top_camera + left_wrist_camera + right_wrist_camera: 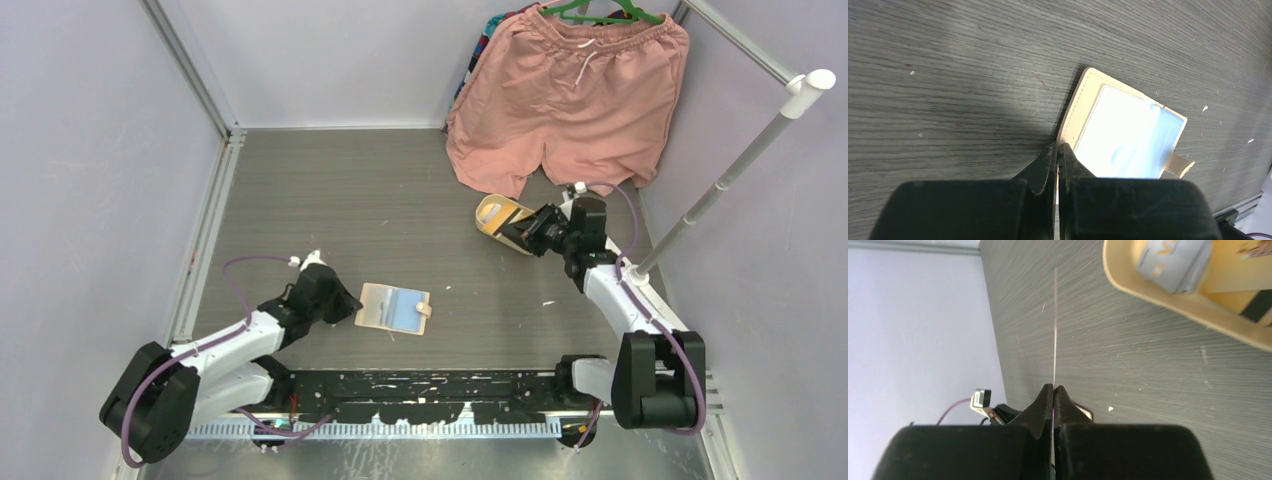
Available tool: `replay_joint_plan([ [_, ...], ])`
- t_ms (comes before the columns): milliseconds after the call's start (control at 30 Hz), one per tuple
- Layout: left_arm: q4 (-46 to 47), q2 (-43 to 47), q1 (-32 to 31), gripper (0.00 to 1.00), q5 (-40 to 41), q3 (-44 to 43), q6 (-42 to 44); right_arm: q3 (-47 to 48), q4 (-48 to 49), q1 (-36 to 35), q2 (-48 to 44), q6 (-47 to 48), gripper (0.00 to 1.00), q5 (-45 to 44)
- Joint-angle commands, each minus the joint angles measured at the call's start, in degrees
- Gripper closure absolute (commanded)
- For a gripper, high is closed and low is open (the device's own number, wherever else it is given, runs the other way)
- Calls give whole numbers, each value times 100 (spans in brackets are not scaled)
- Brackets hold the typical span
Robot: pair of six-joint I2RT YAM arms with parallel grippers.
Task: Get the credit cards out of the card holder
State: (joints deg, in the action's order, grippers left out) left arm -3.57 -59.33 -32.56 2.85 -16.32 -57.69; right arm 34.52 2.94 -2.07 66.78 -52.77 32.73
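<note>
The card holder [393,308] lies open on the table, tan outside with a pale blue pocket [1128,142] facing up and its snap tab [1182,166] at the right. My left gripper [350,303] is shut, its tips [1057,148] at the holder's left edge, with that edge pinched between them. My right gripper [530,235] hovers beside the oval tan tray [487,212], shut on a thin credit card [1054,330] that I see edge-on. In the tray lie a whitish card [1173,262] and an orange-yellow card [1235,270].
Pink shorts [570,95] hang at the back right, their hem reaching the table behind the tray. A white pole [730,170] slants along the right side. Metal frame rails [205,240] border the table on the left.
</note>
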Motion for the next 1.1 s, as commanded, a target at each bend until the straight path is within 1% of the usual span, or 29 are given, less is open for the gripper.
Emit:
replay_joint_plan([
  [0,-578,9,-20,100,92,-58,241,291,135,556,160,70,99,483],
  [133,-482,-46,-22,100,80,-20,199,228,400,997,428,-83,99,645],
  [267,-453,-121,-22,100,75,-42,188,52,1075,1250,814,-556,99,968],
  [733,-368,-400,-23,100,50,-112,223,-313,2470,1396,1836,-1672,99,1192],
  [867,-330,-476,-23,100,24,-117,226,-367,2705,1470,2086,-1914,99,1173],
  [1067,-335,-528,-21,100,22,-138,247,-333,2779,1512,2315,-2053,99,1154],
])
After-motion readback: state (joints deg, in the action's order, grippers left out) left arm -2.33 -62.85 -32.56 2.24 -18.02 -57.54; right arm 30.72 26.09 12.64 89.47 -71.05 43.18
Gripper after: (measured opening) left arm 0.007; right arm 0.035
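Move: The shallow tray that the card in the right hand is bound for lies about 7 cm ahead of that hand, 5 cm to its right and 12 cm below. In it a white card lies roughly 9 cm ahead, 2 cm right and 13 cm down, and an orange one 6 cm ahead and 7 cm right, as low. The open card holder is some 14 cm back, 23 cm left and 14 cm below. From the left hand the tray is about 18 cm ahead, 34 cm right and 1 cm up. The card already taken out stays pinched in the right fingers and is brought to the tray: first about 5 cm right and some 3 cm forward, then mainly down, some 6 cm in all, to low over the tray. The wrist rolls about 25 degrees, the hand's left side rising; the fingers don't open. The left hand keeps its pinch on the holder's edge. ##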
